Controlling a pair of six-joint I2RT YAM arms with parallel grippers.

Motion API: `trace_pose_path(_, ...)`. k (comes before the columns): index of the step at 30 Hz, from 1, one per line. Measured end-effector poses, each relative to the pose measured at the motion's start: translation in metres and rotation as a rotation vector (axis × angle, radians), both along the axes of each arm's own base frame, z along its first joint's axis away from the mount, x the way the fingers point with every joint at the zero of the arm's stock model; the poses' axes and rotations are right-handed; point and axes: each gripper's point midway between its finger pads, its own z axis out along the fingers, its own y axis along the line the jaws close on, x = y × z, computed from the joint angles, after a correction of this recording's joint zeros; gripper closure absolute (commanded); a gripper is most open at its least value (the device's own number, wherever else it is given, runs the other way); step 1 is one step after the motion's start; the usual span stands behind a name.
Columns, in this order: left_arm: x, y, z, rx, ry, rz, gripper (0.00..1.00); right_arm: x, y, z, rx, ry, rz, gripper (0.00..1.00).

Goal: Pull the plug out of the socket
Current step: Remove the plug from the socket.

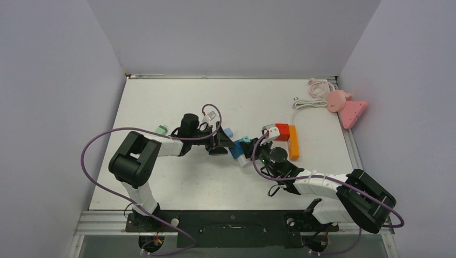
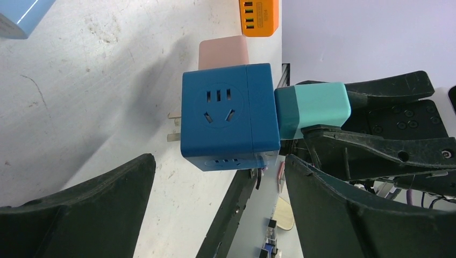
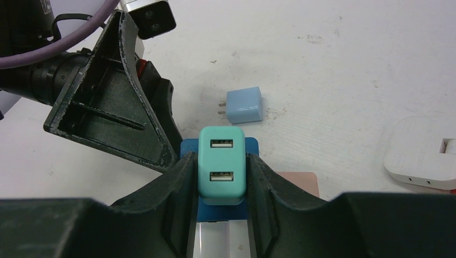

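Observation:
The dark blue cube socket (image 2: 228,115) has its face with slots turned to the left wrist view. Two metal prongs stick out of its left side. The teal plug (image 2: 314,107), a charger with two USB ports (image 3: 222,164), sits in the socket's right side. My right gripper (image 3: 220,160) is shut on the teal plug, with one finger (image 2: 387,88) on each flank. My left gripper (image 2: 218,161) is open, its fingers (image 2: 107,209) spread wide just short of the socket (image 1: 236,150) and not touching it. In the top view both grippers meet mid-table.
A pink block (image 2: 223,52) lies just behind the socket. A light blue charger (image 3: 244,105) lies nearby. A red block (image 1: 282,131) and an orange power strip (image 1: 293,142) sit to the right. A white cable (image 1: 314,91) and a pink object (image 1: 349,110) are at the far right edge.

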Motion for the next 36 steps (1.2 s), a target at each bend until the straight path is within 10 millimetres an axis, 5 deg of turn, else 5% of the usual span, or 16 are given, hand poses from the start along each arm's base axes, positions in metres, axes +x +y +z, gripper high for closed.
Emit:
trace_pose_path(20, 0.001, -0.005, 0.003, -0.038, 0.021, -0.003, 0.32, -0.008, 0.009, 0.002, 0.009, -0.001, 0.042, 0.95)
trace_pose_path(26, 0.0, -0.009, 0.005, -0.052, 0.027, -0.009, 0.52, -0.009, 0.01, 0.002, 0.009, -0.001, 0.046, 0.95)
trace_pose_path(36, 0.001, -0.01, 0.006, -0.065, 0.03, -0.003, 1.0, -0.008, 0.01, 0.002, 0.009, -0.004, 0.035, 0.95)
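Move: The dark blue socket hangs just off the open left fingertips, its middle about 3 cm to the left hand's right and otherwise level with it. The teal plug sits on it, 5 cm right, 1 cm back and 4 cm above that hand; the white plug is 5 cm right, 4 cm back and 1 cm below. The loose light blue plug lies 9 cm ahead, 1 cm left, 8 cm down. From the right hand, the socket's middle is about 3 cm left, 1 cm ahead and 3 cm below. Back and to the left, a slow shift of about 1 cm each way, the right hand carries the socket towards the left hand, still gripping the teal plug. The left hand edges about 1 cm right towards it, and its wide-open fingers close by roughly a third of their range until both pads pinch the socket's sides and stop there. ##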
